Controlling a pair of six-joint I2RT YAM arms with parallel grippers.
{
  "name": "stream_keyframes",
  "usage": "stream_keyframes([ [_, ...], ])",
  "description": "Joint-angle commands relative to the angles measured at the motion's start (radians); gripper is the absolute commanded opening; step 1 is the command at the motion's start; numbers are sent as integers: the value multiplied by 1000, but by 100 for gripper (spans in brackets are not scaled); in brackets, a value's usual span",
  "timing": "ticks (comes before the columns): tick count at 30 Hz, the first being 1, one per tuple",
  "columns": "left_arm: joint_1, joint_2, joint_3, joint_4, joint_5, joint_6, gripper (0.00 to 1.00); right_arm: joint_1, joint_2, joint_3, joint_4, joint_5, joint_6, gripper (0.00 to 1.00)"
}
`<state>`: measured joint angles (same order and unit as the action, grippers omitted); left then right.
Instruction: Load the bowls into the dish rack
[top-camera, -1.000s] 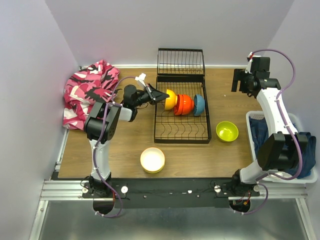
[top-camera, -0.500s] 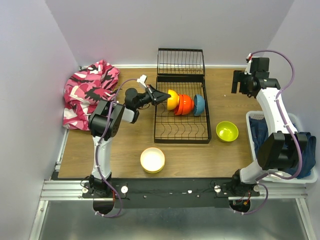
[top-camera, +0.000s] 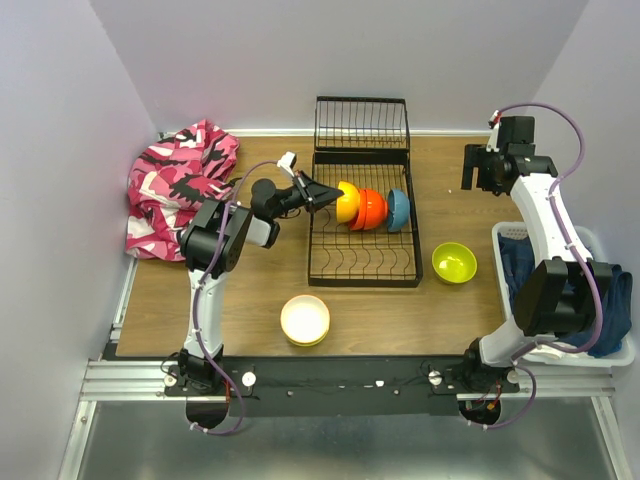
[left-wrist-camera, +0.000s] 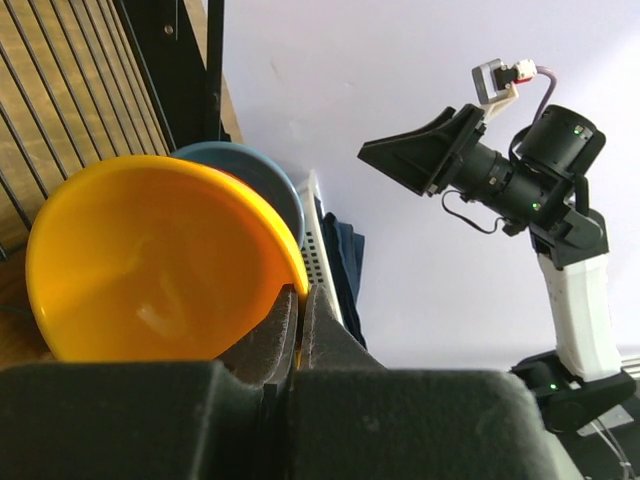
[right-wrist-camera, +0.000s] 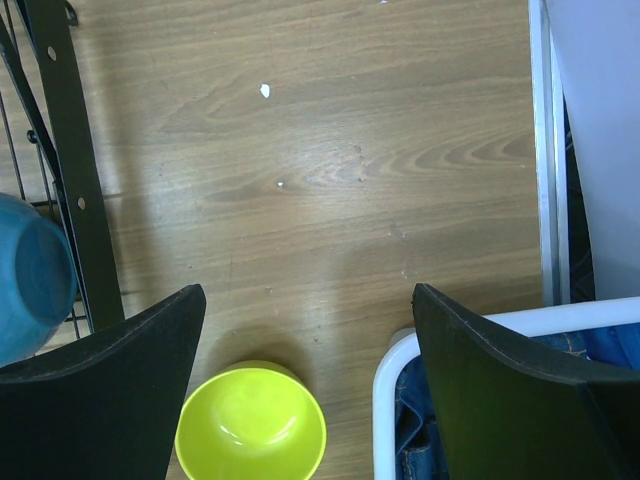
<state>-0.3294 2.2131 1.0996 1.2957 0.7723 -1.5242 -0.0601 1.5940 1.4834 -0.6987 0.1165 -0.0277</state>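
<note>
The black wire dish rack (top-camera: 362, 262) lies at the table's middle. Standing on edge in it are two nested orange-red bowls (top-camera: 371, 208) and a blue bowl (top-camera: 399, 209). My left gripper (top-camera: 325, 194) is shut on the rim of an orange bowl (left-wrist-camera: 150, 270), holding it on edge in the rack beside the orange-red ones. A lime green bowl (right-wrist-camera: 250, 425) sits on the table right of the rack, and a cream-white bowl (top-camera: 305, 320) sits near the front edge. High at the back right, my right gripper (right-wrist-camera: 308, 292) hangs open and empty over the wood.
The rack's hinged flap (top-camera: 362, 125) stands up at its far end. A pink camouflage cloth (top-camera: 178, 185) lies at the back left. A white basket (right-wrist-camera: 440, 335) of blue cloth sits along the right edge, close to the green bowl.
My left gripper has carried the orange bowl slightly right, closer to the orange-red bowls in the rack. The right arm has barely shifted.
</note>
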Motion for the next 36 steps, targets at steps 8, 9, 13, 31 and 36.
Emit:
stream_keyframes([
  [8,13,-3,-52,134,5,-11,0,3,9,-18,-13,2,-6,92],
  [9,18,-7,-58,122,4,-7,0,3,7,-20,-13,0,-6,92],
  [13,29,-12,-66,97,5,21,3,3,-2,-31,-9,3,-6,92],
  [31,76,-102,-58,-166,82,238,40,3,-34,-43,-2,2,-8,92],
  [36,113,-191,-29,-442,166,467,50,3,-43,-29,-7,9,-14,92],
])
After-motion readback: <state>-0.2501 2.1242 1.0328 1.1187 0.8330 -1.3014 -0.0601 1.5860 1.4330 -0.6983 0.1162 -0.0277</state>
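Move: My left hand still pinches the yellow bowl by its rim inside the dish rack. The bowl's middle is level with my fingertips fore and aft, some 2 cm to their right and 5 cm below. The nested orange bowls stand about 7 cm to the hand's right and the blue bowl some 14 cm to its right, both about 1 cm back and 6 cm down. From my idle right hand, the yellow bowl is about 30 cm to the left, 1 cm back and 10 cm lower. I ease the yellow bowl left, away from the orange bowls, and down in the rack, then open my left fingers to nearly half and let its rim go. The hand ends about 4 cm farther left and 2 cm lower, rolling some 10 degrees, the rim still between the parted fingertips. My empty right hand sinks and draws back about 2 cm, staying open. ##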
